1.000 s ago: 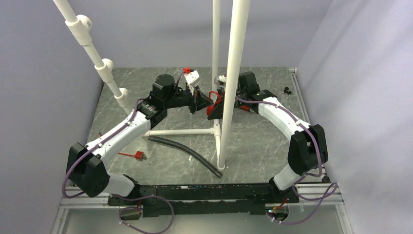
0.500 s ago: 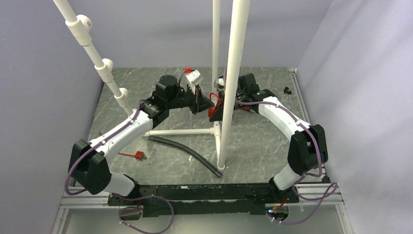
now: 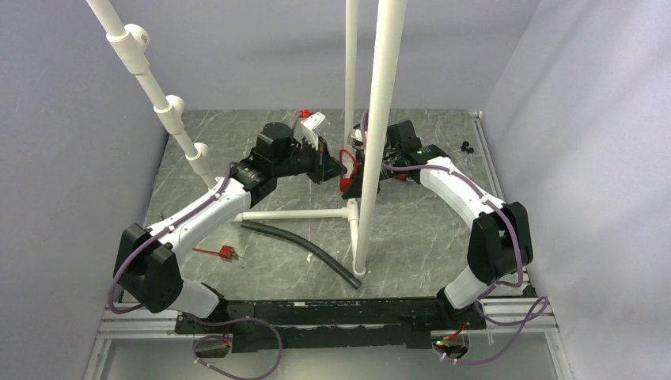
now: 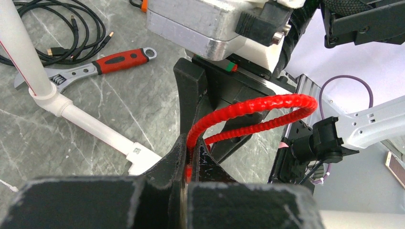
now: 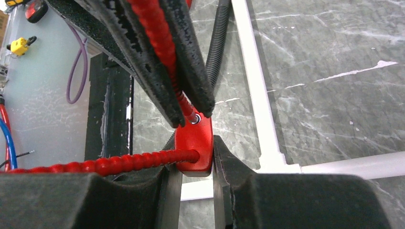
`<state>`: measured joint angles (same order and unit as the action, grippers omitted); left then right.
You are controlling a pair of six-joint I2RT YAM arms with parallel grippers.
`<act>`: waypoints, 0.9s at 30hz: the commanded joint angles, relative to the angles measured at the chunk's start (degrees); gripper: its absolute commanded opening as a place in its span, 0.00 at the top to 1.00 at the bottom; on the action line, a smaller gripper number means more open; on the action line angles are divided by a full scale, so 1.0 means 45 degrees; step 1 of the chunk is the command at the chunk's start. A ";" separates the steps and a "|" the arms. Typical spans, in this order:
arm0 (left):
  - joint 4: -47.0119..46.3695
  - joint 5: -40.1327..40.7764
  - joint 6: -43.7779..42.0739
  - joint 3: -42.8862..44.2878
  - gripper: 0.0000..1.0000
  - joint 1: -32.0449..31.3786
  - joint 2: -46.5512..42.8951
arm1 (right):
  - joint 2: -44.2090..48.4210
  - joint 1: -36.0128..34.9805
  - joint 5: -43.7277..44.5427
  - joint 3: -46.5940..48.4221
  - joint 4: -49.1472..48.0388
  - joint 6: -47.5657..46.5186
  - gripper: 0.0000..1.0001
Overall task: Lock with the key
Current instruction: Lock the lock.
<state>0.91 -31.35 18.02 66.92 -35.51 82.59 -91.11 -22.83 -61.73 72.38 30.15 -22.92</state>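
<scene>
A red cable lock hangs in the air between my two grippers, behind the white upright pipe (image 3: pixel 378 127). My right gripper (image 5: pixel 196 160) is shut on the flat red lock body (image 5: pixel 195 140). One end of the ribbed red cable (image 5: pixel 114 163) enters the body's side. My left gripper (image 4: pixel 192 143) is shut on the cable's other end (image 4: pixel 253 106), and its black fingers (image 5: pixel 143 62) hold the metal tip against the top of the body. In the top view the left gripper (image 3: pixel 322 169) and right gripper (image 3: pixel 349 179) nearly touch. The key lies on the table at the front left.
A white pipe frame (image 3: pixel 297 214) lies on the grey marbled table with uprights rising from it. A black corrugated hose (image 3: pixel 305 249) lies in front. A small red and black item (image 3: pixel 225 252) sits at the left. A red-handled wrench (image 4: pixel 107 63) and black cables (image 4: pixel 57 24) lie behind.
My left arm has moved down a little, holding the cable end at the lock body. The right gripper has stayed where it was, gripping the body.
</scene>
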 commanded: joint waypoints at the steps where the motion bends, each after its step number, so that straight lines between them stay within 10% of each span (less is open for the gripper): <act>1: 0.3488 -0.1255 0.0339 -0.0845 1.00 -0.0532 0.0837 | 0.0935 0.0167 -0.1542 0.1640 -0.3370 0.0472 1.00; 12: 0.4702 -0.3491 -0.2621 0.0931 0.98 -0.0249 0.1083 | 0.0746 0.0348 -0.2075 0.1043 -0.4062 0.1970 1.00; 27: 0.2087 -0.5833 -0.2290 0.0646 0.50 0.1084 -0.0313 | 0.0374 0.0347 -0.2263 0.1106 -0.1101 -0.0260 1.00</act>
<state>10.15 -52.42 6.72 71.72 -29.91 84.51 -90.76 -21.78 -68.14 72.71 27.24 -20.03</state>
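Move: The left hand has the red cable pinched near its end at the red lock; the lock's body lies about 2 cm back, 2 cm to the right of and 3 cm below this hand. The white pipe tee is some 4 cm ahead, 4 cm right and 20 cm down; the wrench is roughly 12 cm ahead, 17 cm right and equally low. For the right hand, the lock is right between its pads. Upward first, both hands together by about 2 cm, the right still gripping the lock body. Then the left fingers open to nearly half, letting go of the cable, as that hand sinks again and draws some 2 cm left and 2 cm back, turning about 15 degrees clockwise. ##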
